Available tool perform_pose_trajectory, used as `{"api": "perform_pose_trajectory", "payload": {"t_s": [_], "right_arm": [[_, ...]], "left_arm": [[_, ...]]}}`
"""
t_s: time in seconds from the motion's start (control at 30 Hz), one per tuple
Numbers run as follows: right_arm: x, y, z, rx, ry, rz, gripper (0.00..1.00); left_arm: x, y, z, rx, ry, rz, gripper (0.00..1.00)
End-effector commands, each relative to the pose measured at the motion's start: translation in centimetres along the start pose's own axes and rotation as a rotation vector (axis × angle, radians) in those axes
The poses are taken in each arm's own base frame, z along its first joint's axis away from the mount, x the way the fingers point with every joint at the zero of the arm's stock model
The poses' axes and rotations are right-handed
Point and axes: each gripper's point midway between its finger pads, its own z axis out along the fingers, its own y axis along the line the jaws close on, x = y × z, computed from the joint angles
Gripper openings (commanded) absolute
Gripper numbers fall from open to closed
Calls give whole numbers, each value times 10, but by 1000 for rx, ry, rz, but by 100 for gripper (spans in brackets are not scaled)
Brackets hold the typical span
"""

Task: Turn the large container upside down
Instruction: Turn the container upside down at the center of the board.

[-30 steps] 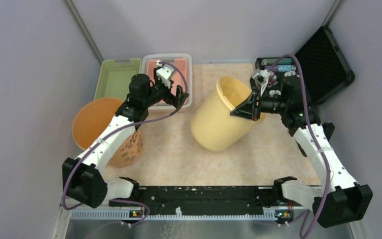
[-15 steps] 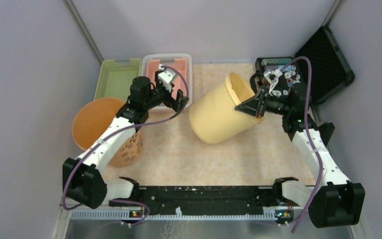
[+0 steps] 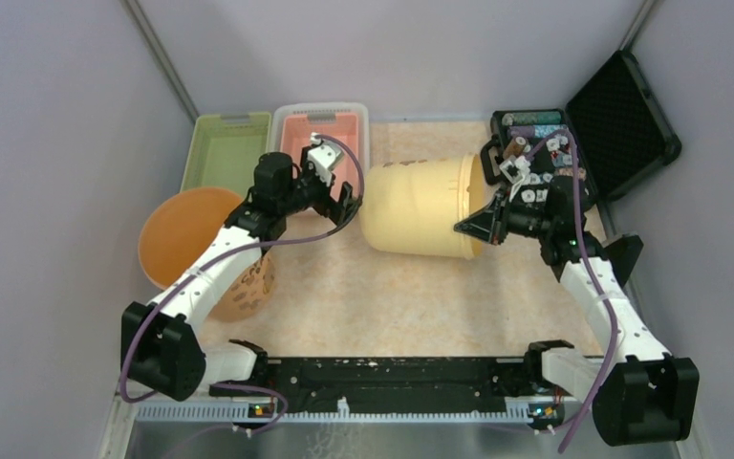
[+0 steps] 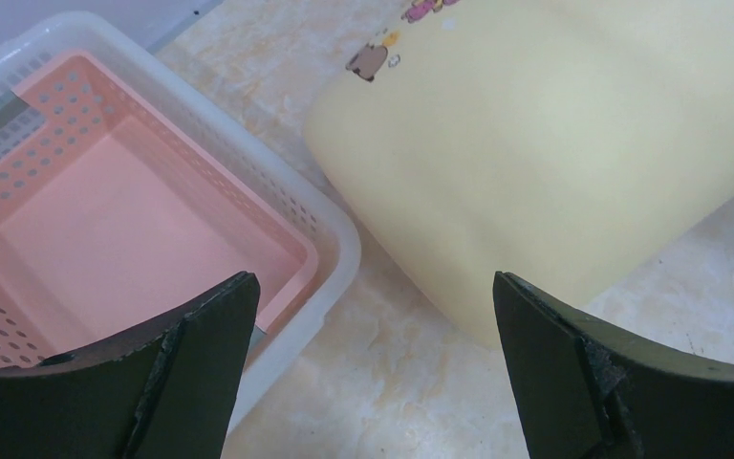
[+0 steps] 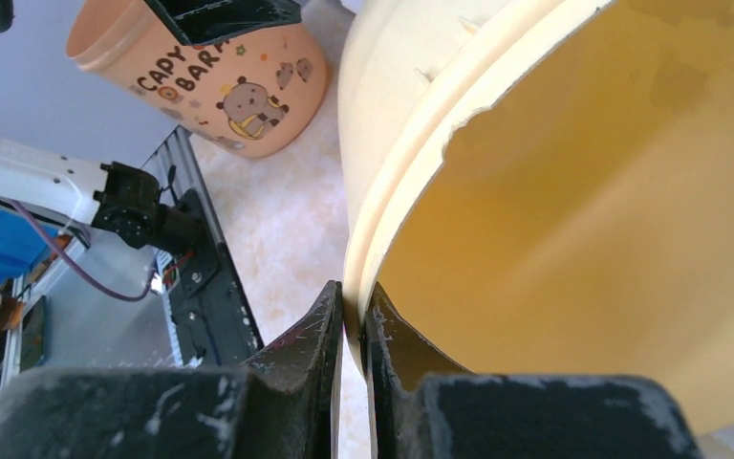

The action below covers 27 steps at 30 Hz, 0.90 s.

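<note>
The large container (image 3: 416, 206) is a pale yellow bucket lying on its side mid-table, mouth facing right and base facing left. My right gripper (image 3: 468, 226) is shut on its rim at the lower front of the mouth. In the right wrist view the rim sits pinched between the two fingers of the right gripper (image 5: 352, 292), with the yellow inside of the large container (image 5: 583, 191) filling the right half of the frame. My left gripper (image 3: 344, 196) stands open just left of the container's base. In the left wrist view the left gripper (image 4: 371, 279) holds nothing and the large container (image 4: 554, 143) lies ahead to the right.
An orange capybara-print bin (image 3: 201, 249) (image 5: 201, 67) stands at the left by my left arm. A pink basket nested in a white one (image 3: 320, 129) (image 4: 134, 210) and a green basket (image 3: 225, 153) sit at the back left. An open black case (image 3: 626, 120) lies at the back right.
The container has tipped from leaning upright to lying on its side, base swinging left. My right gripper followed the rim down; my left gripper shifted slightly toward the front.
</note>
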Motion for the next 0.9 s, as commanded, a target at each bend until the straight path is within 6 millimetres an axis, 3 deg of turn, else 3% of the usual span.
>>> {"api": "perform_pose_trajectory", "payload": {"t_s": [0.0,0.23,0.47,0.87], "right_arm": [[1,-9,-6,60,-14,-96,10],[8,-15,-13,120,-11,-169,13],[10,-21,-17,169,-12,-204,38],[7,-35,-23,262,-23,-257,66]], "left_arm": [[10,-7,0,35,1,-9,99],[21,-12,3,57,5,-38,99],[20,-14,15,91,24,-96,99],[-28,-11,45,174,6,-232,99]]}}
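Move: The large container lies on its side, mouth to the right. Its middle is about 9 cm to the left of the right gripper, 5 cm ahead and some 5 cm lower; those fingers still pinch the near side of its rim. From the open left gripper it lies about 15 cm to the right, level fore and aft, roughly 10 cm down. The pink basket sits 7 cm left and 10 cm ahead of the left gripper, low down; the sewing case is 19 cm right and 15 cm ahead of the right one. Open the right gripper well off the container's rim while easing it about 3 cm right and nearly as far down, turning it slightly clockwise. Dip the left gripper some 4 cm with a slight draw back, then bring it right, forward and up again towards the container's closed end, fingers kept wide and tipping about 10 degrees farther down. ##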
